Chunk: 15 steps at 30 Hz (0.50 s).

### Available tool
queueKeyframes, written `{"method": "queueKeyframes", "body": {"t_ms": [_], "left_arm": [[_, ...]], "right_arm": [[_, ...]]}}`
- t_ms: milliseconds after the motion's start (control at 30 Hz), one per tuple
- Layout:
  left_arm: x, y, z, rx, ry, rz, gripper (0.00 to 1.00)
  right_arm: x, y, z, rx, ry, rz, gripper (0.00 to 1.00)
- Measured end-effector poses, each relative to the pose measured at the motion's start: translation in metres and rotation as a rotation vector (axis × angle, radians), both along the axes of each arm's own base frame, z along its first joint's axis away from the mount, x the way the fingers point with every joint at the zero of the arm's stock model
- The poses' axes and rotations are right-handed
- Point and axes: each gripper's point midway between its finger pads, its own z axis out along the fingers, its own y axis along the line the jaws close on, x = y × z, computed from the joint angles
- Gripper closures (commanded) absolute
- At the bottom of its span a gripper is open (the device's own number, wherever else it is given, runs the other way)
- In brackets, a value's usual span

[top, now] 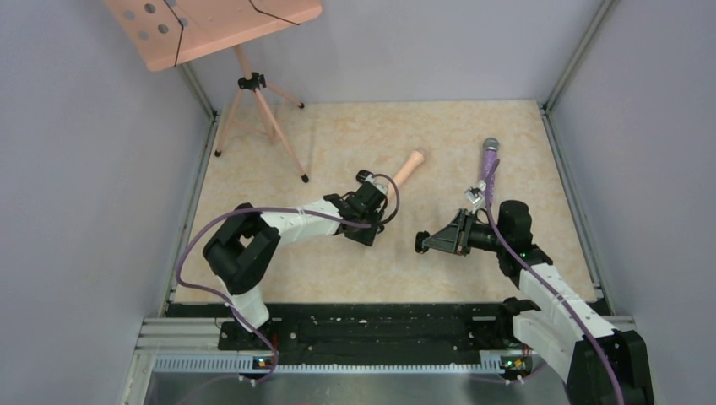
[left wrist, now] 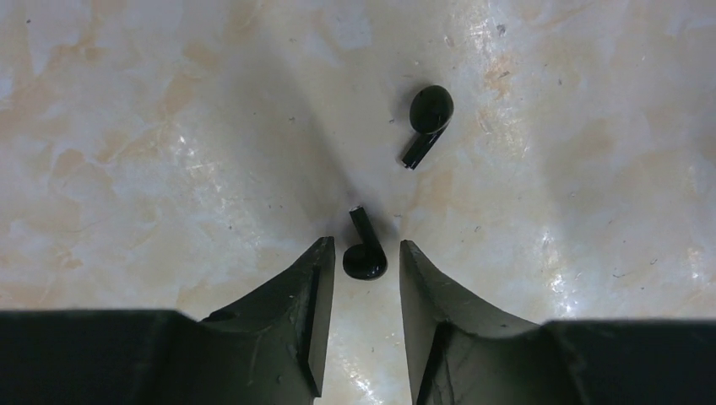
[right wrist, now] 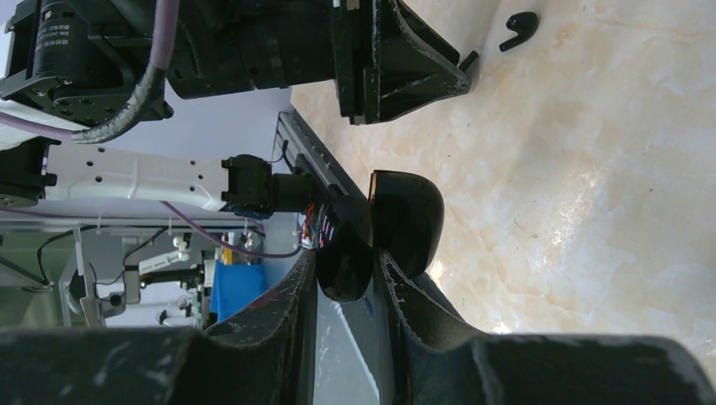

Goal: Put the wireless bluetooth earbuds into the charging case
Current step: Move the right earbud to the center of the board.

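Two tiny black earbuds lie on the marbled table in the left wrist view. One earbud (left wrist: pixel 431 116) rests further out. The other earbud (left wrist: pixel 365 260) lies between the tips of my left gripper (left wrist: pixel 365 246), whose jaws stand narrowly apart with a thin gap on each side of the bud. My right gripper (right wrist: pixel 348 268) is shut on the glossy black charging case (right wrist: pixel 344 240), held off the table with its lid (right wrist: pixel 409 218) swung open. In the top view the case (top: pixel 420 243) faces the left gripper (top: pixel 366 229). The case's inside is hidden.
A pink music stand on a tripod (top: pixel 253 84) stands at the back left. A pink-handled tool (top: pixel 409 166) and a purple-handled tool (top: pixel 490 160) lie at the back of the table. Aluminium rails (top: pixel 338 361) edge the near side, and grey walls enclose the table.
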Motion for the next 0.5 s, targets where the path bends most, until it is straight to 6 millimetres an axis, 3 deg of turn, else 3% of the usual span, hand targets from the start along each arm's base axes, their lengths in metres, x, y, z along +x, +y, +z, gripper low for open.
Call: {"method": "queueKeyframes", "body": {"t_ms": [67, 133, 500], "left_arm": [[0.0006, -0.0019, -0.004, 0.008, 0.006, -0.005, 0.78], [0.0035, -0.0049, -0.0044, 0.01, 0.004, -0.007, 0.83], [0.0017, -0.004, 0.0042, 0.016, 0.013, -0.009, 0.83]], "right_arm": [[0.0002, -0.0001, 0.0, 0.0, 0.0, -0.001, 1.0], [0.0004, -0.0002, -0.0002, -0.001, 0.0, -0.003, 1.0], [0.0001, -0.0005, 0.0018, -0.001, -0.009, -0.006, 1.0]]}}
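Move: The right earbud lies practically between the left hand's open fingertips, about 1 cm ahead and 1 cm below. The other earbud is some 3 cm ahead and 4 cm to the right of that hand, 1 cm lower. The charging case, held up by the right hand, is around 12 cm right, 6 cm back and 12 cm higher. From the right hand, the right earbud lies about 12 cm left, 6 cm ahead and 13 cm down. Down by barely half a centimetre and about 1 cm forward and to the right, the left hand settles over the right earbud while its fingers close from half open and pinch the bud head from both sides, the grip effort rising. Still pinching, it then eases up about 1 cm and slightly back left. The right hand stays put and keeps hold of the charging case. ##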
